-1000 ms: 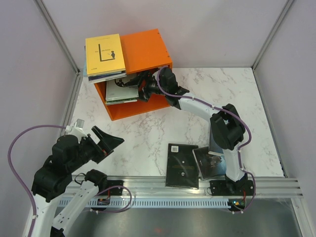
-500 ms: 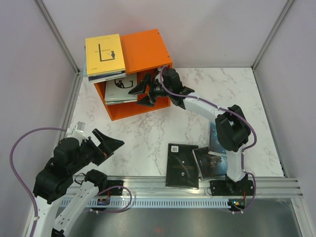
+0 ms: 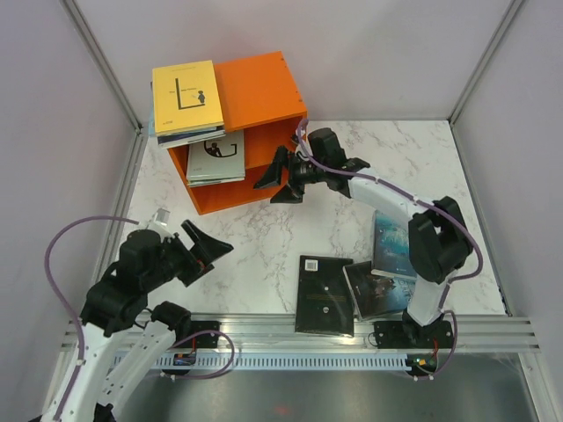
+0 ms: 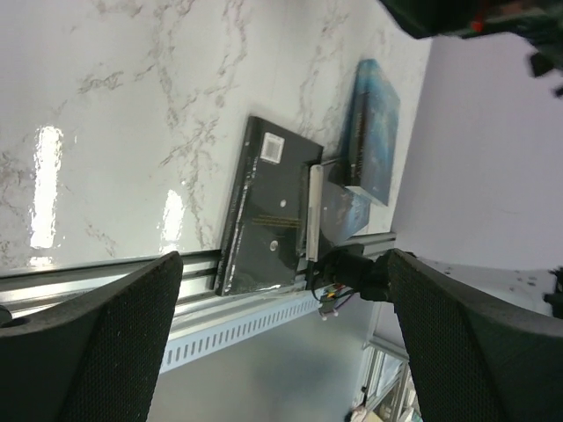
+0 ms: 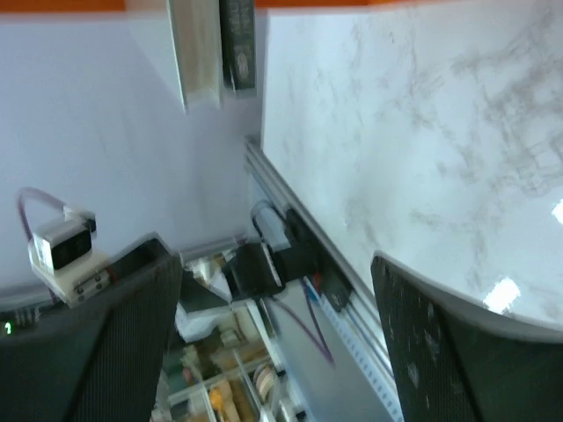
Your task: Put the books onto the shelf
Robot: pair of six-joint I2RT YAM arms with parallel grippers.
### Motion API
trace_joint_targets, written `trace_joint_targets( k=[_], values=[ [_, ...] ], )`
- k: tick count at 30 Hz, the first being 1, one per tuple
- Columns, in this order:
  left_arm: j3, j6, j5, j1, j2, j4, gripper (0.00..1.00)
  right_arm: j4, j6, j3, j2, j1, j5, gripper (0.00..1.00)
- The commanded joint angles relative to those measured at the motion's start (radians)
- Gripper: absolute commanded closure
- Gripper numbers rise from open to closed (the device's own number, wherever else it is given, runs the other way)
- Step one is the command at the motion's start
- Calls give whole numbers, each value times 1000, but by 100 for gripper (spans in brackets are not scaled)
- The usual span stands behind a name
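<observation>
The orange shelf (image 3: 260,88) stands at the back left, its opening facing me. A yellow book (image 3: 186,95) tops a small stack of books (image 3: 187,136) on the shelf's left end. A grey-white book (image 3: 218,156) lies inside the opening. My right gripper (image 3: 277,176) hovers open and empty just in front of the shelf, to the right of that book. A black book (image 3: 324,294), a dark book (image 3: 374,288) and a teal-blue book (image 3: 393,246) lie near the front edge. My left gripper (image 3: 211,251) is open and empty, left of them, above the table.
The left wrist view shows the black book (image 4: 268,215) overhanging the metal front rail (image 4: 176,308), with the teal-blue book (image 4: 374,132) beyond it. Grey walls close in the table on three sides. Book edges (image 5: 215,44) show at the top of the blurred right wrist view.
My right gripper has drawn back out of the shelf to the right, leaving the grey-white book inside. The left arm has shifted slightly right.
</observation>
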Motion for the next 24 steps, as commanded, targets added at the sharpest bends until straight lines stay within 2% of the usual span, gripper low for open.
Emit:
trace_joint_targets(
  k=[1,5,9,11,14,15,18,20,24],
  values=[
    [-111,-5,109,-2,79,130,0,-204,-259,-36,-149,-58,73,9],
    [-243,-30,209,-4,116,291,0,-472,-441,-137,-292,-96,248,9],
    [-368,-48,259,-34,208,469,0,-591,-514,-300,-426,-115,410,9],
    [-395,-60,246,-68,260,530,0,-617,-527,-389,-501,-115,426,9],
    [-420,-79,191,-171,408,662,0,-629,-527,-494,-587,-115,437,9],
    [-414,-82,173,-236,462,690,0,-631,-523,-513,-601,-116,440,9],
    [-350,-82,101,-367,672,755,0,-643,-512,-562,-653,-116,437,9],
    [-310,-93,76,-424,821,812,1,-646,-506,-582,-679,-116,429,9],
    [-310,-165,68,-545,996,992,1,-656,-503,-613,-704,-116,430,9]
  ],
)
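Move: The black book lies flat about 27 cm to the left hand's right, 4 cm nearer the base and 23 cm below. From the right hand it is about 24 cm back, 11 cm right and 20 cm down. The dark picture book lies some 15 cm right of it and 1 cm farther out; the blue book is about 19 cm right of it and 13 cm farther out. Open hands approach the black book: left drops about 20 cm and rightward, right swings right, back, down. ##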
